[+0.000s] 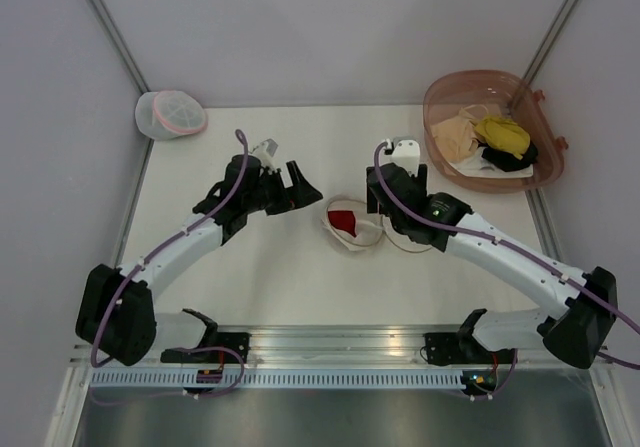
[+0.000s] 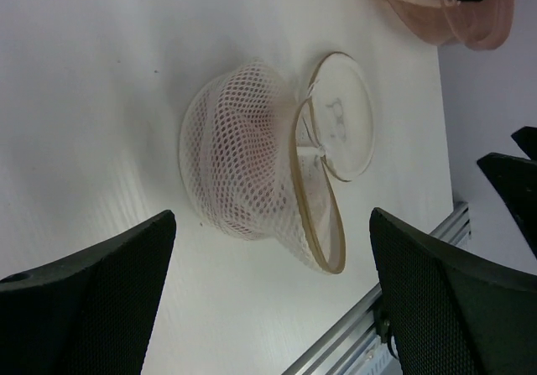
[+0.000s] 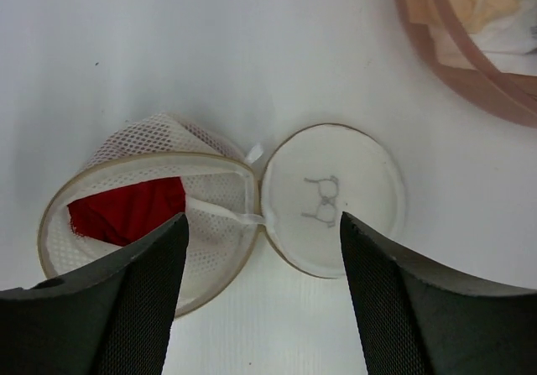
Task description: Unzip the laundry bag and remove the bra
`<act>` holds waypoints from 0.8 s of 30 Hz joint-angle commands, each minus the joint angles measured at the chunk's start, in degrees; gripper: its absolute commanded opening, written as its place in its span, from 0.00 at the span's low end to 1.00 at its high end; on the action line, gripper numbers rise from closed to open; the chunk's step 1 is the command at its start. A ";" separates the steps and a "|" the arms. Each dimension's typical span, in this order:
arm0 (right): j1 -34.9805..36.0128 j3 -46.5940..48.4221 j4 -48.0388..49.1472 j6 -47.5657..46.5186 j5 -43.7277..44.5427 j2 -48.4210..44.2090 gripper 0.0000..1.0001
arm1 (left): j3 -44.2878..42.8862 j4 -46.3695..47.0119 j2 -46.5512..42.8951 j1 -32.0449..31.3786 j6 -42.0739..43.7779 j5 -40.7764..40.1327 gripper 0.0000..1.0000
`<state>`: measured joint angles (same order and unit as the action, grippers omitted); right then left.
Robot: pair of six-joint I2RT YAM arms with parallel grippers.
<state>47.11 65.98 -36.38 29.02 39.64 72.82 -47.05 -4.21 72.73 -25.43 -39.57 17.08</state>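
The laundry bag (image 1: 352, 235) lies unzipped in the middle of the table, its mesh dome (image 2: 243, 165) on its side. Its round lid (image 3: 331, 199), printed with a bra outline, is flipped flat beside the mouth. The red bra (image 3: 126, 211) sits inside the open mouth and also shows from above (image 1: 343, 217). My right gripper (image 3: 262, 224) hovers open over the hinge between mouth and lid, holding nothing. My left gripper (image 2: 270, 249) stands wide open just left of the bag, apart from it, also holding nothing. From above, the left gripper (image 1: 305, 182) points toward the bag.
A pink translucent basket (image 1: 432, 117) at the back right holds yellow (image 1: 503, 134), beige and black garments. A whiter round mesh bag with a pink band (image 1: 170, 115) sits in the back left corner. An aluminium rail (image 1: 330, 342) runs along the near edge.
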 commanded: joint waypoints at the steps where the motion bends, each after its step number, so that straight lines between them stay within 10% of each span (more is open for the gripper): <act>1: -0.09 -3.92 6.93 -2.47 -7.29 3.47 0.77 | -7.51 0.70 4.78 -4.08 8.01 -0.29 1.00; 10: -1.76 -9.28 8.34 0.08 -7.38 1.98 0.70 | -18.51 -12.66 16.91 -12.00 21.46 -7.14 0.98; 16: -3.95 -12.80 13.78 -0.45 -14.56 0.22 0.62 | -20.54 -19.70 18.33 -13.94 24.28 -20.33 0.59; 19: -5.01 -14.73 18.61 -0.71 -19.06 -0.13 0.55 | -19.84 -19.96 17.98 -13.94 23.32 -20.86 0.02; 24: -5.45 -17.54 30.82 -1.07 -30.74 2.06 0.48 | -16.33 -18.82 15.08 -14.03 21.29 -19.90 0.02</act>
<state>41.82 49.43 -16.86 28.18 18.48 74.22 -64.79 -23.07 91.00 -39.35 -18.33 -1.34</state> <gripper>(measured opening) 0.491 0.030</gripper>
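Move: The left end of the laundry bag's upright, open rim stands about 4 cm to the left hand's right, 2 cm ahead and some 7 cm lower. The red bra lies inside the bag, roughly 8 cm right of that hand, 4 cm ahead and 12 cm below. From the right hand the bra is about 11 cm left, 5 cm ahead and 16 cm down; the bag's unzipped lid lies about 6 cm right, 5 cm ahead and 19 cm down. The left fingers pinch the left end of the bag's rim: the hand swings about 7 cm right, then sinks roughly 6 cm while easing back left, rolling its left side up some 30 degrees and shutting from wide open. The right hand drops towards the open bag, bending left towards the bra late on, its fingers partly closing but still apart. ##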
